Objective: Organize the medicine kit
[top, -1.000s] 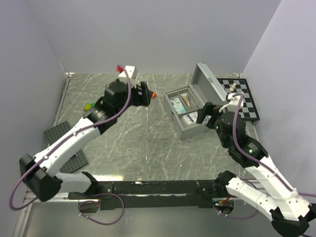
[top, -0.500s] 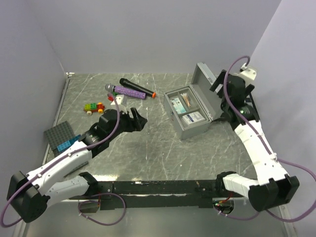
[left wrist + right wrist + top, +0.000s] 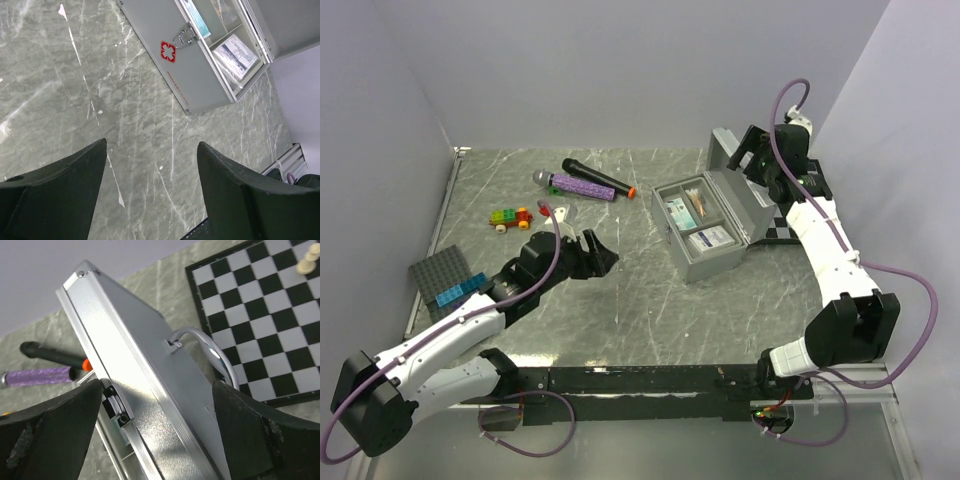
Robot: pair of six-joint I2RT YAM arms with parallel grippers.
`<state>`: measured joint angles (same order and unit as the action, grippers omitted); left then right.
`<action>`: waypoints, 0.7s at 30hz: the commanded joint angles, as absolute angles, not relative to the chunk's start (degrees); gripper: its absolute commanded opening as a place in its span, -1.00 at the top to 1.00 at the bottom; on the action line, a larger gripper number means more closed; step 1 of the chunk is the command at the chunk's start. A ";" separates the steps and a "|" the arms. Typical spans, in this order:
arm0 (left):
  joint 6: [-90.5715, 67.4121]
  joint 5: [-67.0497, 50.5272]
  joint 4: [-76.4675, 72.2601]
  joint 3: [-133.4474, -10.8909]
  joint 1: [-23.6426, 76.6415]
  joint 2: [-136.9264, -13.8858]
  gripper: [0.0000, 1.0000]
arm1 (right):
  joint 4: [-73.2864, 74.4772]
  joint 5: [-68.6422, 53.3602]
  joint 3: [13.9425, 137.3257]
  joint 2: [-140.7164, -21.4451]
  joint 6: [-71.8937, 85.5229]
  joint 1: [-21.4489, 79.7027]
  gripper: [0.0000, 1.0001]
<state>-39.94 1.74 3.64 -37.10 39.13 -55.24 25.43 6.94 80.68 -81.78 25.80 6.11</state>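
The medicine kit (image 3: 705, 255) is a silver-grey metal case standing open right of centre, its lid (image 3: 732, 165) raised towards the back. Small packets (image 3: 710, 238) lie in its grey divided tray (image 3: 683, 188). In the left wrist view the case front (image 3: 200, 80) shows a red cross mark, and a packet (image 3: 239, 54) lies inside. My left gripper (image 3: 600, 256) (image 3: 152, 145) hovers open over bare table, left of the case. My right gripper (image 3: 748, 160) (image 3: 157, 385) is open at the lid's top edge. The lid (image 3: 150, 390) and its handle (image 3: 212, 352) lie between its fingers.
A black microphone (image 3: 595, 177) and a purple one (image 3: 578, 186) lie at the back left. A coloured block car (image 3: 510, 216) sits near them. A dark studded plate (image 3: 442, 270) with a blue block (image 3: 450, 296) lies at the left edge. A chessboard (image 3: 260, 305) lies to the right of the case.
My left arm has pulled back from the back to the table's middle-left, uncovering the microphones. My right arm has swung up and back from the case's right side to the raised lid.
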 commanded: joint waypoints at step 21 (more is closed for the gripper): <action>-42.71 -0.61 0.44 -34.81 39.20 -54.75 -0.50 | 25.66 0.44 73.21 -77.34 28.48 12.91 -1.00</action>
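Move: The silver lid of the medicine box stands open just beneath the right gripper; its middle is about 6 cm back, 1 cm left and some 9 cm below. The box itself lies about 12 cm back, 8 cm left and 22 cm below, with the chessboard about 4 cm back and 12 cm right, 27 cm below. From the left gripper, the lid's middle lies some 13 cm ahead and 27 cm right, about level in height. Sweep the right gripper left about 7 cm, easing some 3 cm back and 2 cm down, with the open fingers bearing on the lid's handle side near its free edge to swing it over the box. Turn the wrist roughly 10 degrees counter-clockwise on the way, then stop there and keep the fingers wide open. ##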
